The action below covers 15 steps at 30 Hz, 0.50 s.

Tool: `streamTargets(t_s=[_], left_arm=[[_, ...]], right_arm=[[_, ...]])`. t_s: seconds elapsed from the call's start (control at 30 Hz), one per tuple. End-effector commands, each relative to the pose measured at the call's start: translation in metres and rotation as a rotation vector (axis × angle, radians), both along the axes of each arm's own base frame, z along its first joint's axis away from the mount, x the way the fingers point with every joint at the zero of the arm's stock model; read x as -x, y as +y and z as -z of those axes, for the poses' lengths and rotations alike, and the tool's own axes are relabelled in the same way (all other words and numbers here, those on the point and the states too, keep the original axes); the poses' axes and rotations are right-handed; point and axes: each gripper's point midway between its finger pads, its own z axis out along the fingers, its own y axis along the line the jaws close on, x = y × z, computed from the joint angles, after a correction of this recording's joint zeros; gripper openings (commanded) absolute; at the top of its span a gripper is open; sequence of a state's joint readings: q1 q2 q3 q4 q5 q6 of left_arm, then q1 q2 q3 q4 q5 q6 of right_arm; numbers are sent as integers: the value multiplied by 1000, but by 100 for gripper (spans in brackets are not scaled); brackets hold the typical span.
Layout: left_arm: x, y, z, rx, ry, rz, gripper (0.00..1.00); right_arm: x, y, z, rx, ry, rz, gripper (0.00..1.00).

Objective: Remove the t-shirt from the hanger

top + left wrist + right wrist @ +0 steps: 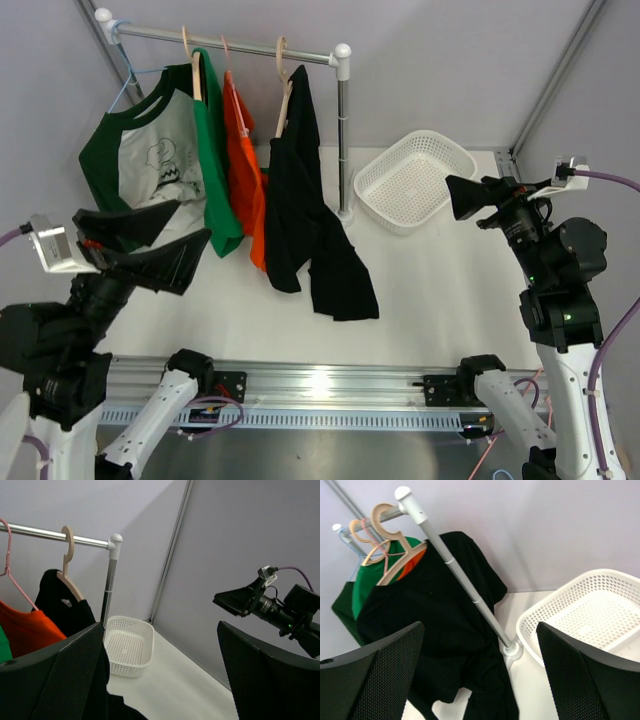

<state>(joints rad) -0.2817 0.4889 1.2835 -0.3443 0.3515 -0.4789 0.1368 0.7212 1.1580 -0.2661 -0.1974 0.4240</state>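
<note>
A black t-shirt (295, 200) hangs on a wooden hanger (284, 95) at the right end of the rail (240, 42). Its lower part lies crumpled on the table. It also shows in the left wrist view (60, 605) and the right wrist view (435, 630). An orange shirt (243, 150), a green shirt (212, 150) and a green-and-grey shirt (150, 155) hang to its left. My left gripper (190, 222) is open and empty, in front of the green-and-grey shirt. My right gripper (455, 197) is open and empty, right of the rack near the basket.
A white perforated basket (372, 172) stands on the table right of the rack's upright post (344, 130). It also shows in the left wrist view (127, 667) and the right wrist view (527, 630). Grey walls close in behind and to the right.
</note>
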Motion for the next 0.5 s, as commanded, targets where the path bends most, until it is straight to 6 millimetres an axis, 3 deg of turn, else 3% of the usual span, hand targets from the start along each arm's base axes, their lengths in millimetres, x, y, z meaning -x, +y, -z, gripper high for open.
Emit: streamTargets(t_s=[0.0, 0.07, 0.13, 0.17, 0.23, 0.27, 0.33, 0.37, 0.4, 0.43, 0.47], left_arm=[[-26, -12, -3, -9, 39, 29, 99], [-31, -18, -16, -35, -63, 46, 100], [-48, -15, -23, -46, -41, -7, 99], [-63, -16, -38, -69, 0, -30, 100], [-94, -21, -35, -132, 49, -52, 100], [-115, -26, -45, -139, 66, -60, 99], [-148, -31, -30, -184, 158, -86, 100], [-146, -27, -59, -165, 124, -107, 99], [-179, -32, -45, -199, 213, -128, 100], [-205, -36, -17, -233, 306, -143, 100], [-204, -33, -44, -219, 258, -170, 99]], right_arm=[[-4, -10, 10, 22, 31, 63, 99], [-4, -9, 10, 23, 27, 57, 99], [-3, -7, 12, 22, 30, 43, 99], [-2, -6, 12, 26, 31, 40, 99], [-2, -6, 12, 29, 31, 38, 99], [-1, -6, 12, 30, 31, 35, 100], [0, -5, 11, 35, 29, 28, 99], [0, -5, 12, 35, 31, 28, 99], [0, -5, 12, 36, 32, 31, 99], [0, -5, 12, 37, 33, 31, 99], [1, -5, 11, 38, 31, 31, 100]])
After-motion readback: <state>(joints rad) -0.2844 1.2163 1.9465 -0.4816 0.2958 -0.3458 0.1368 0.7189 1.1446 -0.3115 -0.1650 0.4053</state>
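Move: The black t-shirt on the wooden hanger hangs roughly 38 cm ahead of the left hand, some 10 cm to its right, its middle about 17 cm below. On the left hand's near side of it are the orange shirt, about 42 cm ahead and 5 cm left, and the green shirt, about 42 cm ahead and 11 cm left. The rack's right pole stands some 50 cm ahead and 21 cm right. From the right hand the black t-shirt is about 24 cm ahead and 28 cm left. Towards the black t-shirt and its wooden hanger on the rack, the open left hand reaches forward about 17 cm, gathering speed and rising some 7 cm on the way, with its fingers still spread wide. Its wrist tips slightly down and rolls a little; the fingers still point forward and to the right. ##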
